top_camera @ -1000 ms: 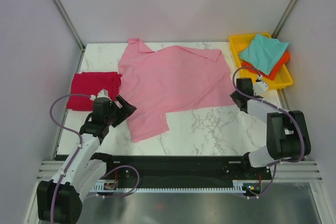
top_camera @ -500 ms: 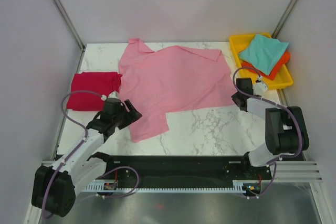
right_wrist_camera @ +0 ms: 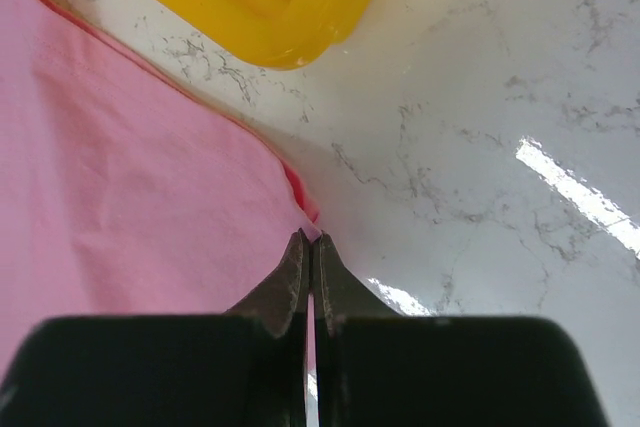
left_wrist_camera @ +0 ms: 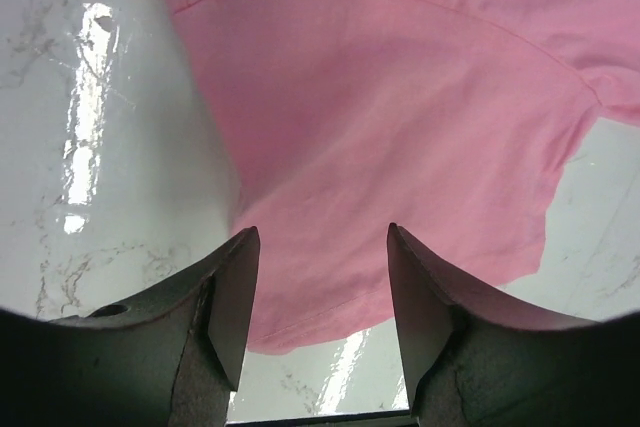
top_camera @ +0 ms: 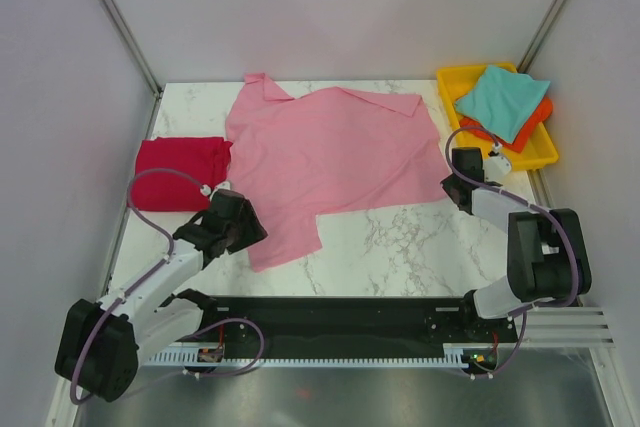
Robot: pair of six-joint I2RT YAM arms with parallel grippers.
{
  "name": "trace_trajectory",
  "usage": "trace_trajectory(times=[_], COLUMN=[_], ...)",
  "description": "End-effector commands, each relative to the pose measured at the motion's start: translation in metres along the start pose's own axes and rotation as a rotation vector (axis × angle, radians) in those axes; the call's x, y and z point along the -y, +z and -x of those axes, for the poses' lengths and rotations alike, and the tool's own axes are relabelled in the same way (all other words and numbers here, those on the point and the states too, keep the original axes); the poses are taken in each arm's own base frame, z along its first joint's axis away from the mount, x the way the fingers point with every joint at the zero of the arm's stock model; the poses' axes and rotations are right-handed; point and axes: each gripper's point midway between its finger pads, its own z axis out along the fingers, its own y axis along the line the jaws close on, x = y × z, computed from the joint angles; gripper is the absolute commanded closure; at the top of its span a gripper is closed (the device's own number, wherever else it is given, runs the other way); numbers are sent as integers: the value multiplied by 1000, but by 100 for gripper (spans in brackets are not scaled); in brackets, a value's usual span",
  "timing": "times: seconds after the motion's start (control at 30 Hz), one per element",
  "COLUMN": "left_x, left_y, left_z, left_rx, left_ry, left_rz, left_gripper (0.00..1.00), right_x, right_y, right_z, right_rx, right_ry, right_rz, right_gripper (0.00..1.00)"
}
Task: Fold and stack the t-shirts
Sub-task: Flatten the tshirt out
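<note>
A light pink t-shirt lies spread flat across the middle of the marble table. A folded crimson t-shirt lies at the left. In the yellow tray, a teal t-shirt rests on an orange one. My left gripper is low at the pink shirt's near-left corner. In the left wrist view it is open, its jaws either side of the pink hem. My right gripper is at the shirt's right corner. In the right wrist view it is shut on that pink edge.
The yellow tray stands at the back right, and its corner is close ahead of my right gripper. Grey walls with metal posts enclose the table. Bare marble shows near the front, between the arms.
My left arm has swung right and down from beside the crimson shirt to the pink shirt's near-left corner, its jaws narrowing. My right gripper has shut on the pink shirt's right corner.
</note>
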Motion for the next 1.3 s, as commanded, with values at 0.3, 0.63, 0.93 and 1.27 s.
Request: trace_trajectory(times=[0.3, 0.63, 0.93, 1.27], left_x=[-7, 1, 2, -4], left_y=[-9, -20, -24, -12], left_z=[-24, -39, -47, -51], left_rx=[-117, -183, -232, -267], left_ry=[53, 64, 84, 123], left_rz=[145, 116, 169, 244], left_gripper=[38, 43, 43, 41], right_x=[-6, -2, -5, -4], right_y=[-9, -11, -12, -13], right_z=[8, 6, 6, 4], right_rx=[14, 13, 8, 0], right_ry=[34, 32, 31, 27], right_rz=[33, 31, 41, 47], right_gripper=[100, 100, 100, 100])
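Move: The near left corner of the pink t-shirt's sleeve end lies about 7 cm back from the left hand, neither left nor right of it, and some 3 cm below. The sleeve end's other corner is about 17 cm to the hand's right and 1 cm back; the folded red shirt lies about 20 cm ahead and 17 cm left. From the right hand, that near left corner is roughly 48 cm left and 22 cm back. The pink sleeve's near left corner is what the left hand draws back to, about 5.5 cm towards the robot and slightly right over the sleeve, sinking about 2 cm with a small rise on the way. Its fingers stay just over half open and tip some 20 degrees nearer to straight down. The right hand stays almost in place, still pinching the shirt's right end. ##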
